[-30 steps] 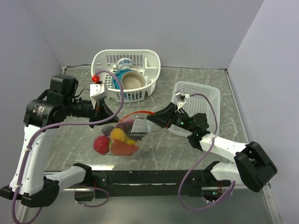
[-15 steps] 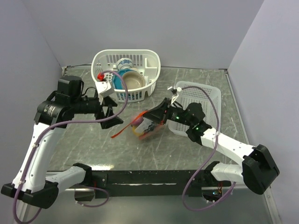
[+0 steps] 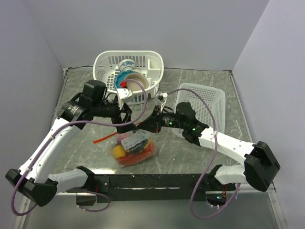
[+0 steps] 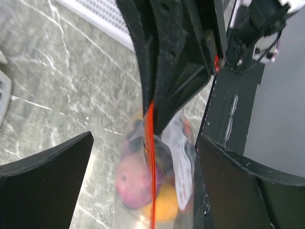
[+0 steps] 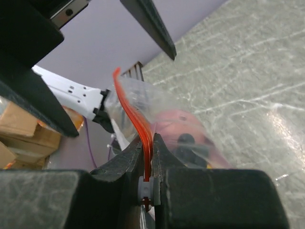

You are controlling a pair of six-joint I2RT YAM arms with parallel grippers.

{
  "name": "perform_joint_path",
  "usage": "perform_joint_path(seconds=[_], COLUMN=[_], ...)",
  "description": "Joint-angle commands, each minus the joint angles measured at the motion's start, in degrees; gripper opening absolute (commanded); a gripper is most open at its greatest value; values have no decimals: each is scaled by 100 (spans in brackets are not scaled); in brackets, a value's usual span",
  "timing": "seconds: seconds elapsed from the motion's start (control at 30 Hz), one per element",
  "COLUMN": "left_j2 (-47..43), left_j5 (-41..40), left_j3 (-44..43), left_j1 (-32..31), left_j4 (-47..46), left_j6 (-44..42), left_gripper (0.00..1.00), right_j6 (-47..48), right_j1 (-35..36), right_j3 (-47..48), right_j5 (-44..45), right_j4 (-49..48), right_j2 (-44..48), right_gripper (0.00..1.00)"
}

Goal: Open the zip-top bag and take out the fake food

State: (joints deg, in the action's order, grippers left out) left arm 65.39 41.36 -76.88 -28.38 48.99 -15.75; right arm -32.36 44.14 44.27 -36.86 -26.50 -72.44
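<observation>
The zip-top bag (image 3: 135,147) hangs low over the table's front middle, held by its red zip strip (image 5: 138,114). My right gripper (image 5: 153,139) is shut on that strip, seen from above as right gripper (image 3: 144,127). The fake food is inside the bag: a yellow piece (image 3: 118,151), a red-orange one (image 3: 140,155), a pinkish round fruit (image 4: 136,183). My left gripper (image 4: 143,143) is open wide, straddling the bag's top without touching it, and sits just left of the right one as left gripper (image 3: 126,122). A white label (image 4: 183,162) shows on the bag.
A round white basket (image 3: 102,62) with ceramic bowls stands at the back, just behind the left arm. A white rectangular tray (image 3: 209,98) lies at the right, beside the right arm. Grey walls close in on three sides; a black rail (image 3: 157,180) runs along the near edge.
My left gripper has opened, letting go of the bag, and swung right toward the middle. The right gripper tightened on the zip strip and carried the bag, which now hangs at front centre.
</observation>
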Motion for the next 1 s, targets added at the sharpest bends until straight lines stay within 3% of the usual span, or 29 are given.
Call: perform_joint_path(seconds=[0.0, 0.2, 0.27, 0.3, 0.33, 0.4, 0.43, 0.53, 0.57, 0.67, 0.77, 0.97], left_j2=[-149, -52, -8, 9, 44, 132, 150, 185, 159, 89, 45, 97], left_j5=[-356, -1051, -1261, -1315, -1367, -1517, -1552, -1649, -1649, -1649, -1465, -298], left_j3=[339, 823, 859, 833, 807, 675, 631, 455, 411, 279, 165, -397], left_j1=[-211, -606, -686, -695, -695, -704, -704, -713, -713, -713, -713, -713], left_j4=[-197, -338, -416, -434, -434, -426, -417, -347, -312, -189, 22, 1075], left_j6=[-174, -306, -306, -323, -315, -332, -324, -341, -350, -376, -446, -814], left_gripper=[98, 95, 88, 81, 64, 43, 25, 9, 7, 4, 1, 5], right_j6=[265, 414, 441, 441, 450, 450, 476, 572, 616, 827, 1170, 1513], right_j1=[59, 86, 86, 86, 95, 104, 104, 112, 112, 95, 77, 86], right_j3=[599, 907, 934, 934, 934, 917, 908, 846, 820, 776, 706, -285], right_j5=[-102, -181, -181, -181, -181, -199, -199, -137, -111, 82, 477, 777], right_j4=[83, 461, 497, 532, 532, 558, 576, 690, 725, 936, 1199, 911], right_j2=[-50, -209, -218, -226, -218, -218, -235, -191, -156, 54, 484, 1697], right_gripper=[0, 0, 0, 0, 0, 0, 1, 21, 40, 60, 71, 78])
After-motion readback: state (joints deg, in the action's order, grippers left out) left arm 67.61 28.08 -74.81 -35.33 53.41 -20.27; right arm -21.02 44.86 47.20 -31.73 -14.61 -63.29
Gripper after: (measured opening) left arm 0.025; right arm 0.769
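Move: The stretch of red zip strip that the left hand goes for passes straight below its open fingers, about 7 cm down. The right fingers hold the slider end, some 5 cm to the left hand's right and 6 cm below it. The bagged food hangs about 15 cm below the left hand, 2 cm back and 3 cm to its right. From the right hand, that stretch of strip lies about 5 cm left, 1 cm back and 1 cm down. Straight down some 7 cm comes the left hand, wide open and tipping its fingers about 15 degrees more steeply downward, then it shuts on the red zip strip beside the slider and lifts it roughly 2 cm. The right hand holds the slider nearly in place until that pinch is made, then opens wide and backs off about 3 cm to the right and as much upward. ##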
